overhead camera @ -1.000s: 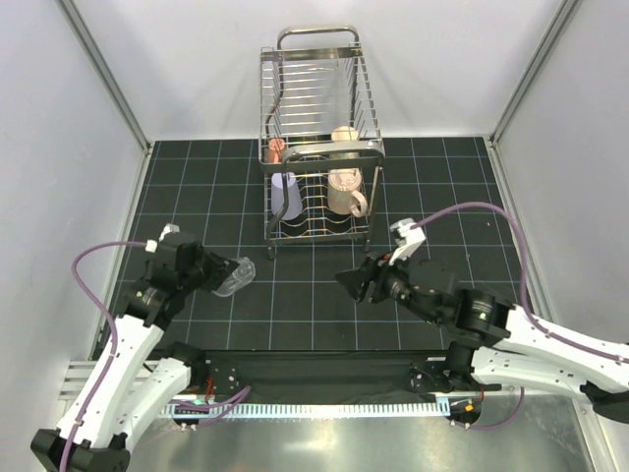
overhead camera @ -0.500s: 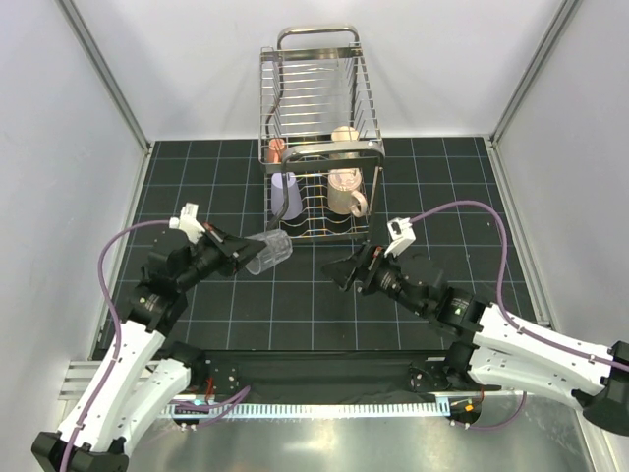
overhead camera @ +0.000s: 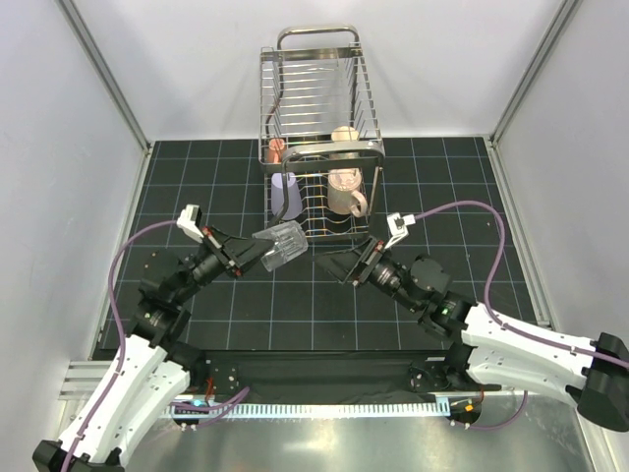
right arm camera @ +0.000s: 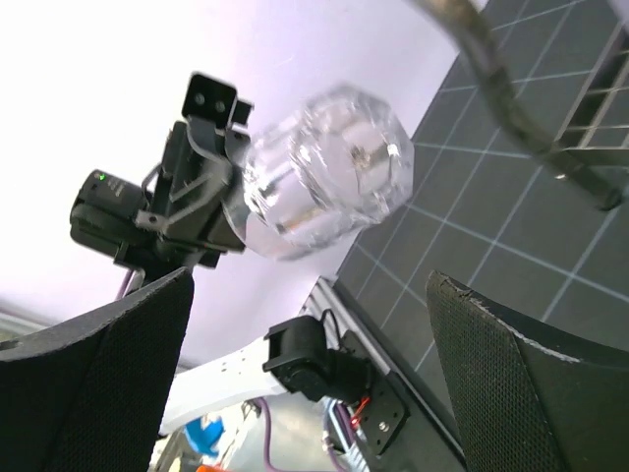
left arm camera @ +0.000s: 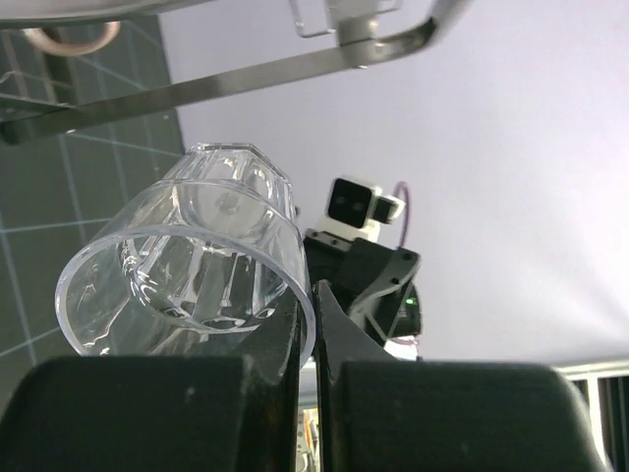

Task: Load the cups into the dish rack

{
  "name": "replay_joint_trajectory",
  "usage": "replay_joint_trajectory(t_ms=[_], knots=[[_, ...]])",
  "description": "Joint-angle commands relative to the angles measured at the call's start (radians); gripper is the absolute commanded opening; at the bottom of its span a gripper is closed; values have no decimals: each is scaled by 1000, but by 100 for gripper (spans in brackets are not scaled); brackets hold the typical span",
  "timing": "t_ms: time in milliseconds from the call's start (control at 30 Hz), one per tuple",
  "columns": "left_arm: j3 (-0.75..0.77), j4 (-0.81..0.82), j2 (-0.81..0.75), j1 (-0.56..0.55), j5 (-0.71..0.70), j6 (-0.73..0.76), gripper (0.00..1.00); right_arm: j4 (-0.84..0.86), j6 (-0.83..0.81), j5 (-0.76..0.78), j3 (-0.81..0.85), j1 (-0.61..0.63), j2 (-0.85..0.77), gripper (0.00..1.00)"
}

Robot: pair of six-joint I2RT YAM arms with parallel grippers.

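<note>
The clear drinking glass [overhead camera: 280,244] hangs on its side just in front of the dish rack [overhead camera: 316,98], with my left gripper [overhead camera: 257,252] shut on its rim. The left wrist view shows that rim pinched between the jaws [left arm camera: 313,317], glass [left arm camera: 187,265] to the left. My right gripper [overhead camera: 332,265] stands open a little to the right of the glass, its fingers [right arm camera: 536,383] spread wide and empty, the glass [right arm camera: 329,172] ahead of them. In the rack's lower tier stand a lavender tumbler [overhead camera: 285,195] and a tan mug [overhead camera: 345,193]; a pinkish mug [overhead camera: 344,136] sits above.
The rack stands at the back middle of the black gridded mat [overhead camera: 442,187]. White walls [overhead camera: 69,147] close in the left, right and back. A steel rail of the rack [left arm camera: 236,79] crosses the top of the left wrist view.
My left arm has carried the glass right and forward, up to the rack's front. My right gripper has opened wide and moved left toward the glass.
</note>
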Motion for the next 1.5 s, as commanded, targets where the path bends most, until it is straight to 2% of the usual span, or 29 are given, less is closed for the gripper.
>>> replay_joint_trajectory(t_ms=[0, 133, 233, 567, 833, 1067, 1333, 1367, 1433, 1467], knots=[[56, 173, -13, -5, 53, -22, 1, 191, -3, 17, -19, 42, 34, 100], [80, 250, 20, -11, 90, -22, 1, 312, -10, 48, -23, 68, 81, 100], [97, 293, 30, -21, 106, -25, 0, 322, -23, 50, 11, 74, 106, 100], [140, 329, 33, -24, 146, -19, 0, 509, -40, 4, 109, 92, 259, 100], [143, 358, 32, -27, 163, -29, 1, 446, -113, 28, 201, 92, 244, 100], [142, 413, 32, -31, 177, -48, 0, 480, -118, 22, 269, 91, 287, 97], [137, 453, 15, -36, 177, -58, 0, 472, -104, 8, 312, 91, 330, 88], [137, 455, 13, -36, 177, -58, 0, 472, -99, -4, 318, 92, 336, 82], [137, 456, 12, -37, 174, -58, 1, 474, -101, -19, 324, 92, 341, 76], [136, 458, 12, -37, 171, -57, 0, 474, -99, -25, 330, 91, 342, 67]])
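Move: The clear cup, gripped at its rim by the shut left fingers, has its middle about 3 cm ahead of that hand and 4 to its right, level with it. From the open right hand it lies some 10 cm left, 6 ahead and 1 higher. In the rack, about 20 cm ahead of the right hand and 16 below, stand the purple cup, 10 cm left, and the beige mug, 2 cm right. Both hands rise about 11 cm, left drawing the clear cup back, right reaching left, closing on its base. ##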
